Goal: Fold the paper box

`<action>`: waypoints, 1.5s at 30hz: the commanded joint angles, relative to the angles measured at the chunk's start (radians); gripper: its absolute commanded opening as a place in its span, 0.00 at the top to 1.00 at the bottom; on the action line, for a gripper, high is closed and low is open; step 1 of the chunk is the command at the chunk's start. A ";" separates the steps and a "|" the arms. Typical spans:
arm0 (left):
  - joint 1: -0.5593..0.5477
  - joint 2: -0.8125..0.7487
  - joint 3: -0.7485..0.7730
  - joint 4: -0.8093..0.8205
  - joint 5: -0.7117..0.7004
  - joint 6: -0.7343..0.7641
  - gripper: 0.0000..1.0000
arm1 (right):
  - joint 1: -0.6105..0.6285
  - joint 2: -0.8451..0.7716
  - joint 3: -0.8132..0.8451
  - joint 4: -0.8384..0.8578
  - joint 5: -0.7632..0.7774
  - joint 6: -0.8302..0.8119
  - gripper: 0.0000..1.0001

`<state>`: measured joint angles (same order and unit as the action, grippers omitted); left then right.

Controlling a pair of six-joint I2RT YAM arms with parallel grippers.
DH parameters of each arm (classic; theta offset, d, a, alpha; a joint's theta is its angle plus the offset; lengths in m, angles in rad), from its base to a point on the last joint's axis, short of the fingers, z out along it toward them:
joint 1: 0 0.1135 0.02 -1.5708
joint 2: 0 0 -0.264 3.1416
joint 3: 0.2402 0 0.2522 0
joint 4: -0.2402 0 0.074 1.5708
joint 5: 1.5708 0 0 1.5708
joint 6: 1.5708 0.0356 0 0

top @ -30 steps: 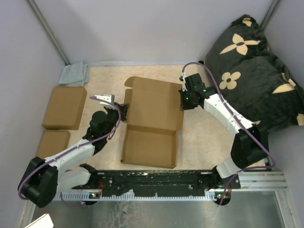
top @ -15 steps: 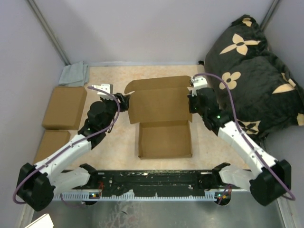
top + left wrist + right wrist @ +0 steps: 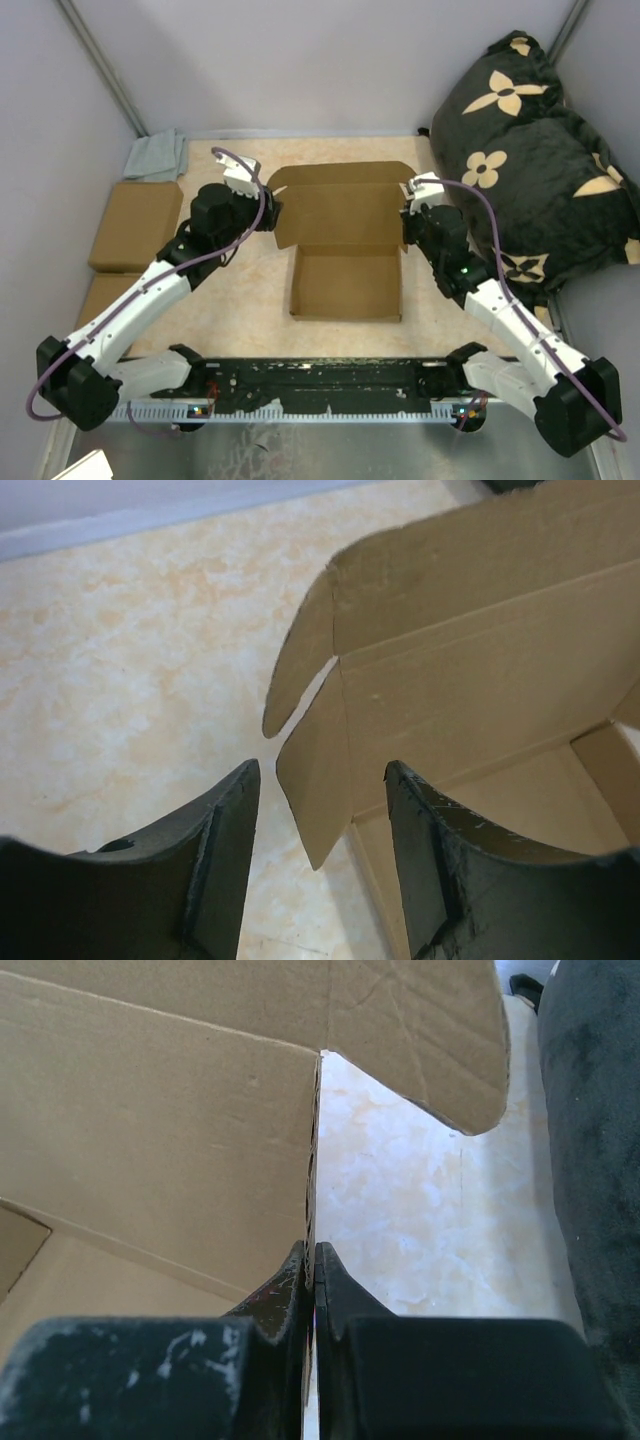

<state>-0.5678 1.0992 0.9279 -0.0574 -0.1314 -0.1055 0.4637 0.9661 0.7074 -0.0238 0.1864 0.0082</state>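
Note:
The brown paper box [image 3: 345, 285] lies mid-table, its tray formed and its lid panel [image 3: 340, 212] standing up at the back. My left gripper [image 3: 274, 214] is open at the box's left rear corner. In the left wrist view the pointed side flap [image 3: 315, 780] hangs between the spread fingers [image 3: 225, 860] without touching either. My right gripper [image 3: 405, 226] is shut on the box's right side; the right wrist view shows the jaws [image 3: 313, 1260] pinching the edge of an upright cardboard wall [image 3: 150, 1130].
Two finished brown boxes [image 3: 137, 226] [image 3: 112, 300] lie along the left wall, with a grey cloth [image 3: 157, 156] in the back left corner. A black flowered cushion [image 3: 540, 150] fills the right side. The arms' black rail [image 3: 330, 380] runs along the near edge.
My left gripper has opened and let go of the left flap. The box has shifted right and squared up with the lid raised, the right gripper still clamped on it.

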 commanded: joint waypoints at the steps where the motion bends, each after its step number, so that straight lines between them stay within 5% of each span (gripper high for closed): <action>1: -0.003 0.056 0.050 -0.079 0.037 0.047 0.40 | 0.004 -0.061 -0.009 0.127 -0.016 -0.008 1.00; 16: -0.003 0.136 0.119 -0.076 -0.047 0.064 0.42 | 0.004 -0.053 0.007 0.070 -0.044 -0.012 1.00; 21: -0.003 0.138 0.114 -0.068 0.042 0.062 0.65 | 0.004 -0.041 0.020 0.058 -0.061 -0.001 1.00; 26: -0.002 0.152 0.121 -0.080 0.104 0.053 1.00 | 0.005 -0.026 0.052 0.006 -0.062 0.015 0.96; 29: -0.003 0.130 0.112 -0.067 0.118 0.045 1.00 | 0.004 -0.006 0.113 -0.068 -0.055 0.050 0.76; 31: -0.003 0.106 0.102 -0.052 0.118 0.047 1.00 | 0.004 0.012 0.157 -0.136 -0.055 0.066 0.72; 45: -0.004 -0.057 -0.024 0.105 0.161 0.105 1.00 | 0.004 0.159 0.399 -0.428 -0.035 0.065 0.70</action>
<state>-0.5678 1.0851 0.9394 -0.0502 -0.0055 -0.0219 0.4637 1.0988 1.0588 -0.3809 0.1360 0.0746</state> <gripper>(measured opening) 0.012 0.302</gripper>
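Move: The lid's left side flap hangs just off my open left fingers, about 2 cm ahead, 2 cm right and 4 cm down. From that hand the raised lid panel's middle is some 14 cm right, 3 cm ahead and 6 cm lower; the open tray's is roughly 16 cm right, 13 cm back and 17 cm below. My right hand already pinches the lid's right side flap, with the panel's middle about 13 cm left and 2 cm ahead, level in height; the tray's is some 12 cm left, 11 cm back and 12 cm below. I dip my left hand about 4 cm and reach slightly forward over the lid's left side flap, shut the fingers on it, then lift it some 4 cm while drawing back about 3 cm. My right hand keeps its pinch almost in place until the left has hold, then opens about a third to let go of the right flap and rises about 5 cm, fingers tipping down some 10 degrees. ##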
